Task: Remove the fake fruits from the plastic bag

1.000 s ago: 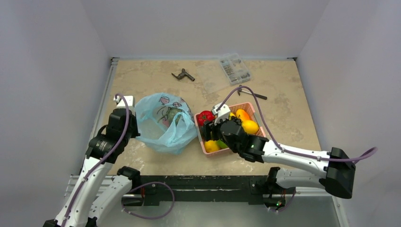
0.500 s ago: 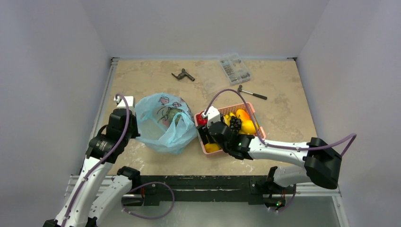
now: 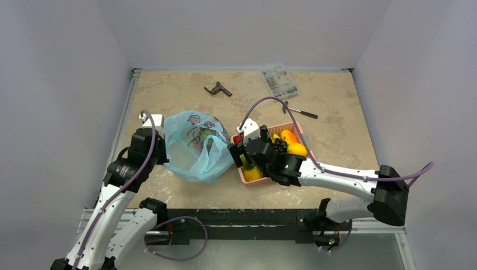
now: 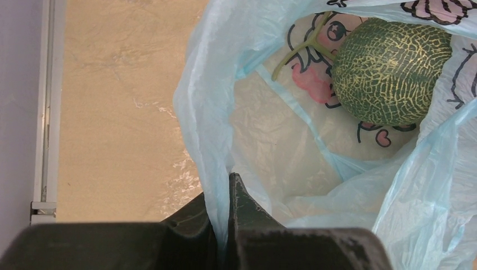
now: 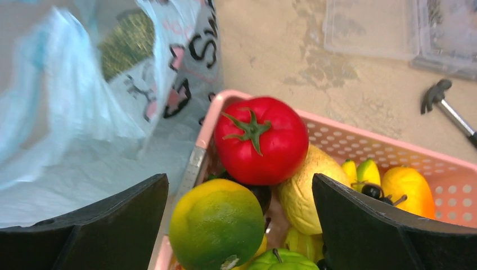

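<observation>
The pale blue plastic bag (image 3: 194, 149) lies open on the table left of centre. My left gripper (image 4: 228, 181) is shut on its near rim, with film pinched between the fingers. Inside the bag rests the netted grey-green melon (image 4: 391, 70), also showing through the film in the top view (image 3: 203, 137). The red tomato (image 5: 261, 140) lies in the far left corner of the pink basket (image 5: 394, 151), on top of other fruit. My right gripper (image 5: 239, 180) hovers open above that corner, holding nothing, with its left finger over the bag's edge.
The basket (image 3: 288, 125) also holds a green-yellow fruit (image 5: 216, 228), yellow and orange fruits and dark grapes. A hammer (image 3: 301, 112), a clear parts box (image 3: 279, 80) and a dark tool (image 3: 217, 89) lie farther back. Walls close in on both sides.
My right gripper has opened wide and shifted left towards the bag; the tomato still lies in the basket. The left gripper keeps its hold on the bag.
</observation>
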{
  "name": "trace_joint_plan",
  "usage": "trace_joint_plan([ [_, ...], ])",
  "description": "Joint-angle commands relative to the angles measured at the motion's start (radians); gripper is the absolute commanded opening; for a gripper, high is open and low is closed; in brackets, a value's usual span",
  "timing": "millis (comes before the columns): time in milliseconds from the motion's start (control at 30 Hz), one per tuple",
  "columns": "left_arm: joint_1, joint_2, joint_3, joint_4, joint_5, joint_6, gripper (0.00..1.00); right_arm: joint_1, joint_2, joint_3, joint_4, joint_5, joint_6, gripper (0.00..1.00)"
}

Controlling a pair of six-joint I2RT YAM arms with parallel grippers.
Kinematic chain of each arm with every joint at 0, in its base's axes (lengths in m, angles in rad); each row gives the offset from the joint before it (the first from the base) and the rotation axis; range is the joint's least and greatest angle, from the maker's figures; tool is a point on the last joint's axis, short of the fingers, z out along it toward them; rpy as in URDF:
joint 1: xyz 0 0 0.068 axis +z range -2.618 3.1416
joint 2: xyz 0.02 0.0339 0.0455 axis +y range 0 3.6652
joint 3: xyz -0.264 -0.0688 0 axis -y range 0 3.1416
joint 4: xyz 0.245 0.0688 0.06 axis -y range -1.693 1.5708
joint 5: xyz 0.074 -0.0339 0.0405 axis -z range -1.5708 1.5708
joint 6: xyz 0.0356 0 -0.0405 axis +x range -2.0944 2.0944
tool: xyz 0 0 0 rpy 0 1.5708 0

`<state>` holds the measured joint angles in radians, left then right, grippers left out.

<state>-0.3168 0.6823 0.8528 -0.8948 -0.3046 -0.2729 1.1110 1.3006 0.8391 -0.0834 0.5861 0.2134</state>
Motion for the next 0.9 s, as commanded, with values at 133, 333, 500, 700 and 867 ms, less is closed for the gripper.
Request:
trace_joint_plan([
  [133,-0.008,0.117,0.010,0.058,0.169,0.035,0.00,0.030,0.003,0.231,0.119,-0.127,-0.071,0.94],
  [333,-0.009,0.243,0.033,0.029,0.230,0.011,0.00,0.030,0.187,0.352,0.300,-0.366,0.000,0.81],
  [500,-0.010,0.288,0.039,0.021,0.228,-0.004,0.00,0.032,0.375,0.410,0.267,-0.362,0.020,0.51],
  [700,-0.009,0.365,0.045,0.019,0.259,-0.027,0.00,0.052,0.374,0.243,0.238,-0.273,0.051,0.35],
  [867,-0.009,0.480,0.063,-0.004,0.293,-0.039,0.00,0.093,0.329,0.080,0.278,-0.196,0.077,0.34],
])
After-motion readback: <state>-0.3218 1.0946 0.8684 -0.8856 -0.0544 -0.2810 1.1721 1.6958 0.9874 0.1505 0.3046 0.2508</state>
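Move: For the empty right hand, the bag's near right-hand rim lies about 10 cm left, 2 cm back and 6 cm below; the melon is some 11 cm left, 5 cm ahead and 10 cm below. The tomato sits about 5 cm ahead, 1 cm right and 8 cm below. From the left hand, which already pinches the bag's left edge, that right-hand rim lies some 16 cm right, level in reach, 6 cm lower. Right hand arcs up and left, then down to bag rim, partly closing; left lowers pinched rim 8 cm. ##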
